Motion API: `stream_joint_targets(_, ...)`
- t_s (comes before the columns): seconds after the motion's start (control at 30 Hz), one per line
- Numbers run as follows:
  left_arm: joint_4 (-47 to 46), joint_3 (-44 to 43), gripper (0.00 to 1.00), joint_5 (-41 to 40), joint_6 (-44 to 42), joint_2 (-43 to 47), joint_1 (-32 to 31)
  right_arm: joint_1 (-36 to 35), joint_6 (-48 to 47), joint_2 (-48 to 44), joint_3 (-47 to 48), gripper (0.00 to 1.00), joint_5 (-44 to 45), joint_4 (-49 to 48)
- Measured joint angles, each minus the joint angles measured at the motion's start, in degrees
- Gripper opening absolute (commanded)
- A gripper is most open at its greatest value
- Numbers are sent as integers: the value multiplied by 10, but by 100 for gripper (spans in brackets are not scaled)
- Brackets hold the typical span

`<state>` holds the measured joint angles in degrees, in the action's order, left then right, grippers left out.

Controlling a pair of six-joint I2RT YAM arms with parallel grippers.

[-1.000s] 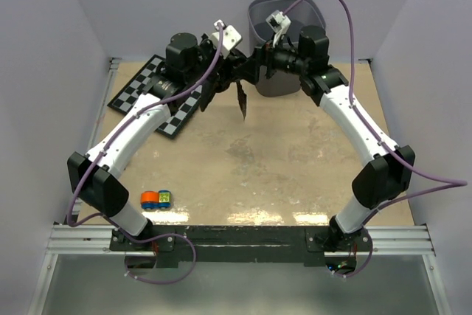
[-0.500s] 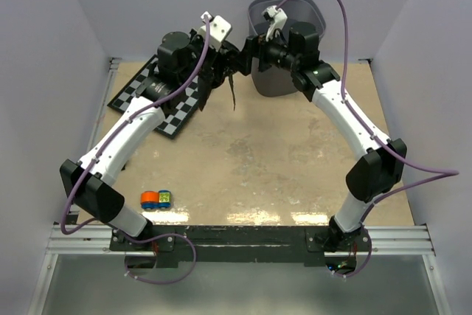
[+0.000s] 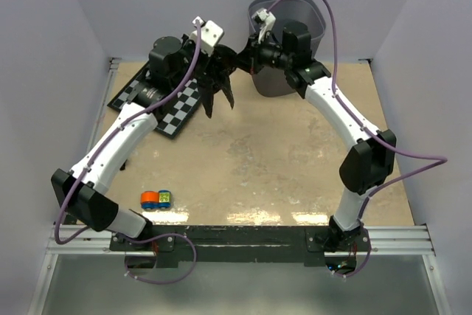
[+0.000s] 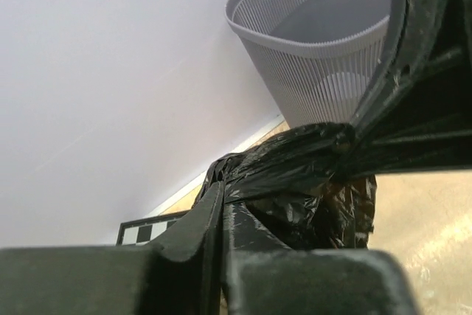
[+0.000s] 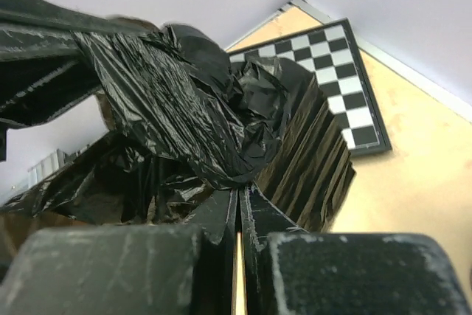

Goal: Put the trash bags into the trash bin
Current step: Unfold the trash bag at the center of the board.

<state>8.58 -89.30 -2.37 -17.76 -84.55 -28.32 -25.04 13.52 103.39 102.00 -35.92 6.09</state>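
A crinkly black trash bag [image 3: 218, 96] hangs in the air between my two grippers, just left of the grey mesh trash bin [image 3: 295, 7] at the back of the table. My left gripper [image 3: 226, 66] is shut on the bag's upper edge, and its fingertips [image 4: 215, 195] pinch the plastic [image 4: 295, 171]. From the right, my right gripper [image 3: 245, 59] meets it and is shut on a bunched fold [image 5: 184, 108] at its tips [image 5: 240, 191]. The bin [image 4: 317, 31] stands open just behind, with nothing showing inside.
A black-and-white checkerboard mat [image 3: 158, 101] lies at the back left under the left arm; it also shows in the right wrist view as the mat [image 5: 335, 79]. Small orange and blue objects [image 3: 155, 198] sit near the front left. Walls close in on three sides.
Both arms shifted a little left. The right gripper, open before, has shut on the bag. The bag's long hanging tail reaches about as low as before.
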Motion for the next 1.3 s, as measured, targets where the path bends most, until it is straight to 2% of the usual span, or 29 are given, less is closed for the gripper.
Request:
stream_joint_targets(0.03,5,7,35,7,-7,7,3,0,-10,4,7,0,-9,2)
stream_joint_targets(0.07,6,15,43,15,-16,14,6,0,-19,9,16,0,-17,5)
stream_joint_targets(0.17,9,63,48,50,-62,50,13,1,-44,14,44,0,-43,8)
stream_joint_targets(0.3,10,106,48,82,-126,84,14,1,-57,13,67,0,-70,4)
stream_joint_targets(0.43,-4,106,45,105,-177,82,13,1,-57,13,68,0,-86,5)
stream_joint_targets(0.77,-34,90,40,120,-246,44,13,1,-85,13,67,0,-108,19)
stream_joint_targets(1.03,-127,101,48,112,-332,43,25,1,-113,2,52,0,-118,38)
stream_joint_targets(1.17,-129,104,48,153,-388,47,30,1,-126,0,50,0,-123,38)
stream_joint_targets(1.3,-80,103,42,211,-452,45,31,1,-141,0,50,0,-133,39)
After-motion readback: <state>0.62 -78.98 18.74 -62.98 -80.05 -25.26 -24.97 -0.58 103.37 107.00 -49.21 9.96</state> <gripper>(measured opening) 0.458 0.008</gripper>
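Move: Between the two grippers, the bunched trash bag has its middle roughly 3 cm right of the left hand and 5 cm below it, level with it fore and aft. From the right hand it is about 4 cm left and 5 cm lower. The trash bin stands some 5 cm ahead of the left hand, 14 cm to its right and 22 cm lower; the checkerboard lies about 18 cm to its left, 5 cm back and 38 cm down. Opening its shut fingers to about half, the left hand lets go of the bag and draws back and down some 4 cm, then returns forward, rises and sinks again beside the bag, rolling about 35 degrees left side up, tipping its fingers upward and turning clockwise. The right fingers keep their pinch, lifting about 4 cm, then easing back 3 cm while turning slightly counter-clockwise. ##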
